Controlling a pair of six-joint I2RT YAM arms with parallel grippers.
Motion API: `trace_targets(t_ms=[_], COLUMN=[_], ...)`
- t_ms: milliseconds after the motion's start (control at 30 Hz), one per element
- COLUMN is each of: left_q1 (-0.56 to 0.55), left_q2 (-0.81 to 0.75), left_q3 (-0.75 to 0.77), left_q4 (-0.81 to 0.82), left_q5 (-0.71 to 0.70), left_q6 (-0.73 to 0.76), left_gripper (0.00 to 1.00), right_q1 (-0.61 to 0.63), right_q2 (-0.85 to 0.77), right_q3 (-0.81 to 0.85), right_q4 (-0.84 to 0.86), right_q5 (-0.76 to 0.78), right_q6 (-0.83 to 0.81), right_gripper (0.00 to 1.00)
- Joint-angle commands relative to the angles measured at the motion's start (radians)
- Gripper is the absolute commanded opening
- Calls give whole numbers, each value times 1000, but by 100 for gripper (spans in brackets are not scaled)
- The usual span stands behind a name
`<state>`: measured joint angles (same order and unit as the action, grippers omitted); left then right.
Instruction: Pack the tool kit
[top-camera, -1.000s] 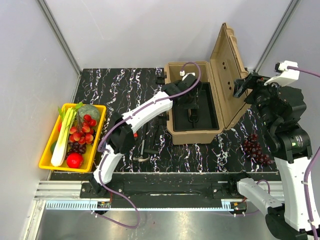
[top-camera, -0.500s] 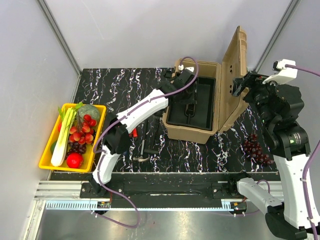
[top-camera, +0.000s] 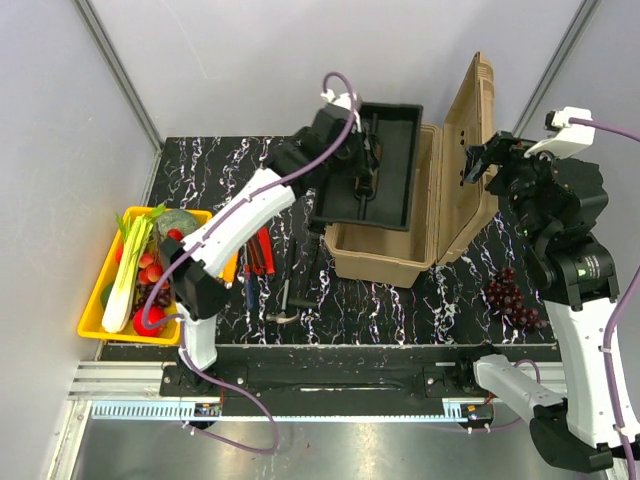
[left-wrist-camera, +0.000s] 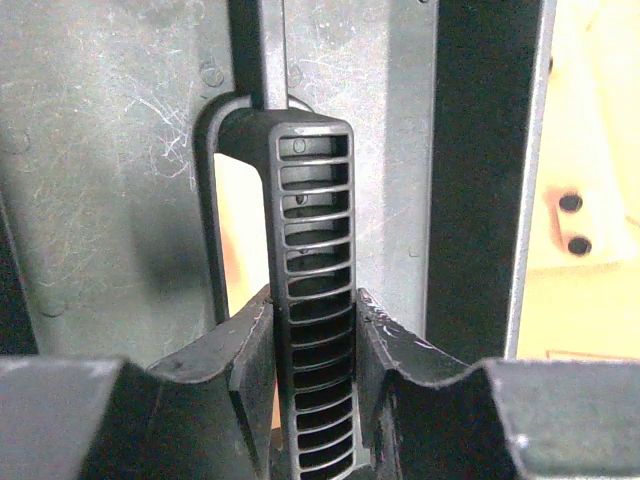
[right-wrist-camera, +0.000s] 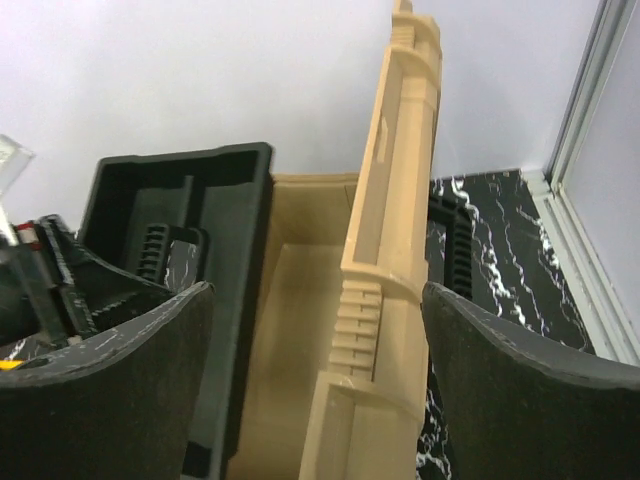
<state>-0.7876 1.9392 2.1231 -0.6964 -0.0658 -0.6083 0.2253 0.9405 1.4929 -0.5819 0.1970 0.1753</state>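
The tan toolbox (top-camera: 380, 257) stands open, its lid (top-camera: 468, 150) nearly upright. The black inner tray (top-camera: 388, 150) hangs tilted above the box's back left. My left gripper (top-camera: 362, 168) is shut on the tray's ribbed handle (left-wrist-camera: 312, 220), with the fingers (left-wrist-camera: 250, 350) pressed on both sides. My right gripper (top-camera: 487, 160) is open beside the lid's top edge. In the right wrist view the lid (right-wrist-camera: 390, 250) stands between the wide fingers (right-wrist-camera: 130, 380) with a gap on the left side only. Red-handled tools (top-camera: 262, 250) and a blue-handled one (top-camera: 247, 278) lie on the table left of the box.
A yellow tray (top-camera: 97, 300) of vegetables and fruit sits at the left table edge. A bunch of dark grapes (top-camera: 510, 295) lies right of the box. A small metal tool (top-camera: 285, 302) lies near the front edge. Grey walls enclose the black marbled table.
My left gripper has lifted the black inner tray out of the toolbox and up toward the back left. The lid swung more upright. The right gripper has barely moved.
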Motion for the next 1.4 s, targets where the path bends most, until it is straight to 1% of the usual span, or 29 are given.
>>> trace_targets(t_ms=[0, 67, 167, 333, 400, 467, 533, 633, 800, 900, 967, 1067, 1167, 1233, 1267, 1367], left_q1=[108, 158, 261, 439, 511, 574, 626, 689, 748, 763, 771, 775, 783, 786, 786, 786], left_q2=[-140, -164, -189, -186, -149, -108, -62, -10, 96, 151, 184, 256, 316, 331, 336, 336], left_q3=[-25, -60, -109, -212, -236, -255, -262, -276, -259, -242, -241, -201, -167, -181, -193, -222], left_q4=[143, 146, 147, 167, 175, 193, 207, 267, 357, 391, 445, 491, 479, 479, 482, 482], left_q5=[-25, -38, -42, -35, -3, 14, 26, 96, 193, 234, 270, 325, 319, 311, 305, 291], left_q6=[28, 38, 45, 61, 62, 79, 82, 85, 97, 102, 102, 114, 84, 56, 48, 30], left_gripper=[0, 0, 0, 0, 0, 0, 0, 0, 0, 0, 0, 0, 0, 0, 0, 4], right_q1=[-4, -4, -4, -4, 3, 29, 86, 205, 290, 339, 374, 410, 427, 433, 434, 436], right_q2=[20, 49, 108, 213, 253, 294, 348, 432, 541, 593, 632, 682, 725, 748, 754, 782], right_q3=[78, 111, 185, 257, 257, 271, 314, 381, 431, 429, 426, 423, 423, 417, 412, 402], right_q4=[108, 122, 128, 165, 198, 205, 179, 140, 151, 169, 172, 172, 168, 166, 166, 159], right_q5=[-40, -151, -278, -467, -476, -441, -392, -355, -392, -422, -445, -470, -478, -478, -481, -524], right_q6=[-63, -123, -152, -126, -108, -126, -157, -226, -205, -191, -185, -181, -181, -181, -154, -140], right_gripper=[91, 90, 91, 91, 90, 90, 90, 89, 90, 90, 90, 90, 90, 90, 90, 90])
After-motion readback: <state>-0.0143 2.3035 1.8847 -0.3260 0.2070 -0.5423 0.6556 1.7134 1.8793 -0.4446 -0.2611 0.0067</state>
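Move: The black tray already hangs by its handle from the left hand; its place, the bare back-left table, is about 23 cm ahead, 33 left and 30 below. The open toolbox's middle is 2 cm ahead, 3 right, 21 below; the red-handled tools lie 4 ahead, 27 left. From the open right hand those tools are some 13 cm ahead, 44 left, 45 below, the toolbox 11 ahead, 14 left, and the raised lid 13 straight ahead. The tray, still pinched by its handle, is swung by the left hand off to the left and forward, away from the toolbox, lifting slightly before sinking some 25 cm towards the back-left table while turning about 30 degrees counter-clockwise. The open right hand rises clear, crosses some 30 cm left over the toolbox, slightly forward, swings 50 degrees counter-clockwise and descends towards the loose tools. ##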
